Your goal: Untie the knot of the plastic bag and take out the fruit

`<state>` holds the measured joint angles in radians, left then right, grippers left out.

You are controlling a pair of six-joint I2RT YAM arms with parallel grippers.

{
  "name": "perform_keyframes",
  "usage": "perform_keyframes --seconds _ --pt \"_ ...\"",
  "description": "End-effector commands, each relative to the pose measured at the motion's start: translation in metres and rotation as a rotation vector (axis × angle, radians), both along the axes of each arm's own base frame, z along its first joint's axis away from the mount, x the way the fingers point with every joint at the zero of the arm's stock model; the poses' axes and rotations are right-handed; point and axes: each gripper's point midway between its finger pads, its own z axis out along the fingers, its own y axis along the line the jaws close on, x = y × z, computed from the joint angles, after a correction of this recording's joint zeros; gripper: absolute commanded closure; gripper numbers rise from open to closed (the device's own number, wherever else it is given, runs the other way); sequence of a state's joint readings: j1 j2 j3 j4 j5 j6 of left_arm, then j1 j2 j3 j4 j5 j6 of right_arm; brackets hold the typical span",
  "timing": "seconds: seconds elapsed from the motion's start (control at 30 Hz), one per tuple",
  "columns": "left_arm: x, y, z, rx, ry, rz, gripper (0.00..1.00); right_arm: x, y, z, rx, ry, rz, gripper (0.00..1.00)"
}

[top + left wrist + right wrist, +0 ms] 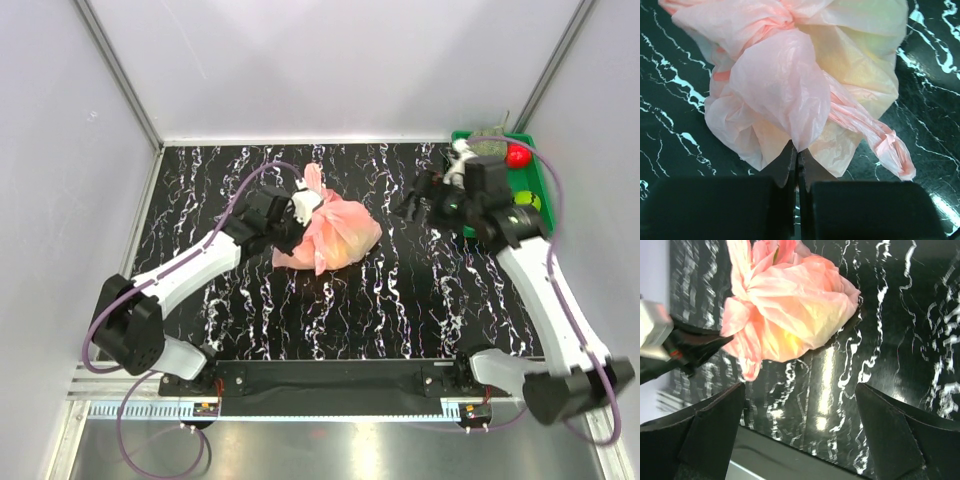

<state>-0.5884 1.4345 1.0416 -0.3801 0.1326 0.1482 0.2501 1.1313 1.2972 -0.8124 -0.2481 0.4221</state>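
Note:
The pink plastic bag (335, 235) lies tied shut on the black marbled table, left of centre. Its knot (777, 24) is a twisted bunch at the bag's top, and one twisted loop tail (875, 131) hangs toward the front, another sticks up toward the back. Yellow and green fruit (785, 337) shows dimly through the plastic. My left gripper (799, 152) is shut, pinching a loose flap of the bag just below the knot; from above it (303, 210) sits at the bag's left side. My right gripper (800, 390) hangs open over bare table to the bag's right (415, 205), apart from it.
A green tray (546, 190) stands at the back right corner, holding a shiny red fruit (517, 156), a netted melon (490, 146) and a green fruit (530, 200). Grey walls enclose the table on three sides. The right arm's forearm passes beside the tray.

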Motion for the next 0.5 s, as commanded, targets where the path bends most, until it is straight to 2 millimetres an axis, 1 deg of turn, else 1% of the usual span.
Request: perform_keyframes --seconds 0.0,0.03,0.1,0.13,0.23,0.27,0.3,0.33,0.37,0.4,0.43,0.47 --pt "0.002 -0.005 0.019 -0.018 -0.077 0.003 1.00 0.028 0.013 -0.001 -0.154 -0.064 0.036 0.00" --pt "0.003 -0.004 0.020 -0.015 -0.081 0.007 1.00 0.043 0.014 -0.012 -0.211 -0.069 0.016 0.00" --pt "0.005 -0.003 0.021 -0.013 -0.090 0.016 1.00 0.054 0.027 -0.018 -0.258 -0.131 0.075 0.00" --pt "0.005 -0.003 0.023 -0.019 -0.096 0.020 1.00 0.066 0.035 -0.021 -0.252 -0.195 0.092 0.00" --pt "0.012 0.001 0.025 -0.010 -0.107 0.055 1.00 0.083 0.057 -0.027 -0.258 -0.345 0.207 0.00" --pt "0.015 0.003 0.027 -0.013 -0.110 0.068 1.00 0.087 0.060 -0.030 -0.289 -0.391 0.253 0.00" --pt "0.017 0.004 0.028 -0.016 -0.110 0.072 1.00 0.089 0.065 -0.032 -0.294 -0.418 0.288 0.00" --pt "0.017 0.003 0.028 -0.021 -0.105 0.076 1.00 0.095 0.074 -0.038 -0.293 -0.446 0.335 0.00" --pt "0.018 0.004 0.028 -0.026 -0.102 0.078 1.00 0.099 0.077 -0.040 -0.310 -0.465 0.371 0.00" --pt "0.020 0.004 0.030 -0.031 -0.105 0.083 1.00 0.102 0.083 -0.044 -0.310 -0.466 0.403 0.00" --pt "0.021 0.003 0.031 -0.036 -0.105 0.086 1.00 0.105 0.094 -0.050 -0.297 -0.465 0.454 0.00" --pt "0.021 0.003 0.031 -0.043 -0.101 0.084 1.00 0.108 0.099 -0.053 -0.310 -0.481 0.485 0.00"
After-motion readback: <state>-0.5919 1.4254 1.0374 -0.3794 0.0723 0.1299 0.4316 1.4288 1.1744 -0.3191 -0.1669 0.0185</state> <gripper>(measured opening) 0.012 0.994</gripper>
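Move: The right hand hangs open, with the bag's knot about 20 cm to its left, 9 cm ahead and 14 cm lower. Just beyond the knot, the far twisted handle sticks out some 6 cm farther forward. The near handle tail hangs about 8 cm back from the knot, and the fruit-filled body bulges below it, a little to the right. From the left hand the knot is roughly 6 cm ahead, 6 cm right and about level. Fingers shut on the bag's loose flap, the left hand keeps its pinch and holds nearly in place, drifting under a centimetre. The right hand meanwhile sweeps forward, down and left towards the knot, some 13 cm in all, rolling about 30 degrees so its left side sinks; its fingers stay wide open. ##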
